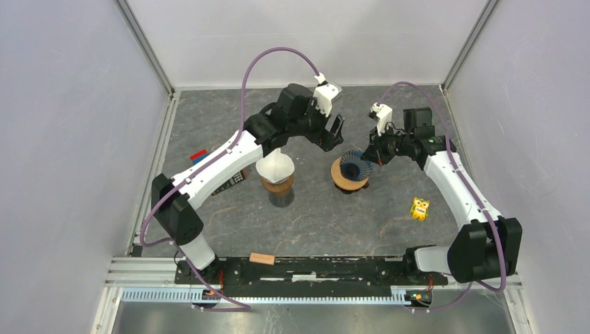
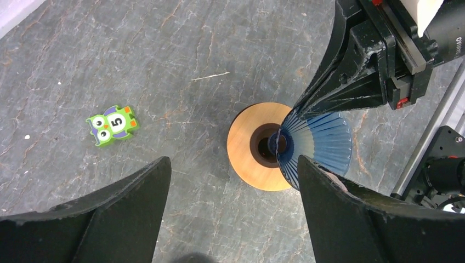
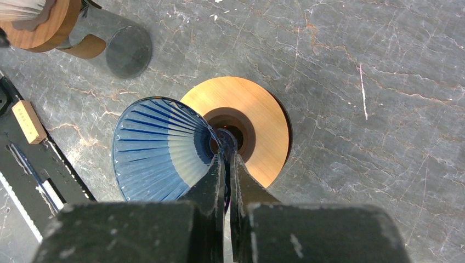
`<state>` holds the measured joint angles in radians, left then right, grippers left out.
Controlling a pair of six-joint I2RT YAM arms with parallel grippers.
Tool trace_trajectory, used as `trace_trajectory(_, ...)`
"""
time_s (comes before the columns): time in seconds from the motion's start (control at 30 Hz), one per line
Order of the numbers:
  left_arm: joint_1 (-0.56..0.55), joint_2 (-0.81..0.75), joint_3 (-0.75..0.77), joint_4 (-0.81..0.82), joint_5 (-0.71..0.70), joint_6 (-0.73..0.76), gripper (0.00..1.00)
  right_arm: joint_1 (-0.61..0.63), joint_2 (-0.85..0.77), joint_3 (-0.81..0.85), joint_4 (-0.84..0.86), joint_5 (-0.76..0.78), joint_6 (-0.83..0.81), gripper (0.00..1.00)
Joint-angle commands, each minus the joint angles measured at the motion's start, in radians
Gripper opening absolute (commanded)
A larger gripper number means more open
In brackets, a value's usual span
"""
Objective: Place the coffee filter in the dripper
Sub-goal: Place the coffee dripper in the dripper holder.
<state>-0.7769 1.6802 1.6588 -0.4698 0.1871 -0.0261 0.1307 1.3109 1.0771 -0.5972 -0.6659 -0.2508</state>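
Note:
The dripper (image 1: 355,165) is a ribbed blue glass cone, tipped on its side over a round wooden ring (image 1: 343,179). My right gripper (image 3: 227,156) is shut on the cone's wall at its wide rim. The white paper coffee filter (image 1: 274,166) stands apart to the left, in a wooden collar on a glass carafe (image 1: 278,189); its edge shows in the right wrist view (image 3: 16,8). My left gripper (image 2: 233,161) hangs open just behind the dripper (image 2: 321,145), nothing between its fingers. In the top view the left gripper (image 1: 335,134) is between the filter and the dripper.
A small owl toy (image 1: 419,208) lies to the front right of the dripper (image 2: 112,125). A wooden block (image 1: 262,259) rests on the base rail. A dark packet (image 1: 233,181) lies under the left arm. Walls close in the table on three sides.

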Motion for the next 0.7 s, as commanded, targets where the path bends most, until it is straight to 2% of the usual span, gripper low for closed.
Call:
trace_trajectory(0.0, -0.021, 0.0, -0.046, 0.102, 0.006, -0.047, 0.89, 0.007, 0.024, 0.023, 0.039, -0.011, 0.019, 0.0)
trace_trajectory(0.4, -0.074, 0.049, -0.087, 0.101, -0.094, -0.031, 0.73, 0.013, 0.093, 0.051, 0.028, 0.022, 0.026, 0.0)
trace_trajectory(0.5, -0.077, 0.057, -0.107, 0.099, -0.102, -0.053, 0.66, 0.014, 0.108, 0.054, 0.031, 0.017, 0.03, 0.0)
trace_trajectory(0.6, -0.079, 0.068, -0.12, 0.089, -0.104, -0.084, 0.53, 0.015, 0.123, 0.053, 0.036, 0.015, 0.032, 0.0)
trace_trajectory(0.67, -0.079, 0.08, -0.12, 0.073, -0.092, -0.1, 0.5, 0.016, 0.13, 0.054, 0.037, 0.018, 0.034, 0.0)
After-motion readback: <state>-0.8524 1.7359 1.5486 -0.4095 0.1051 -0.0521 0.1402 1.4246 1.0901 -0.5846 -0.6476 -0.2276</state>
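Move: The right hand already pinches the blue dripper by its rim; the holder's middle lies about 5 cm to this hand's left, level with it fore-and-aft and some 10 cm below. The yellow owl is roughly 7 cm back and 13 cm right, 13 cm down. The open left hand has the dripper about 4 cm back, 4 cm right and 11 cm below; the green owl is some 12 cm ahead and 7 cm left, 22 cm down. Still pinching the dripper's rim between shut fingertips, the right hand lowers it about 3 cm towards the holder's opening, easing slightly forward and tipping down some 5 degrees, slowing at the end. Meanwhile the left hand sinks about 6.5 cm towards the dripper's free side, working a little right and back, its wide-open fingers closing to about half; it shows no clear touch yet. ##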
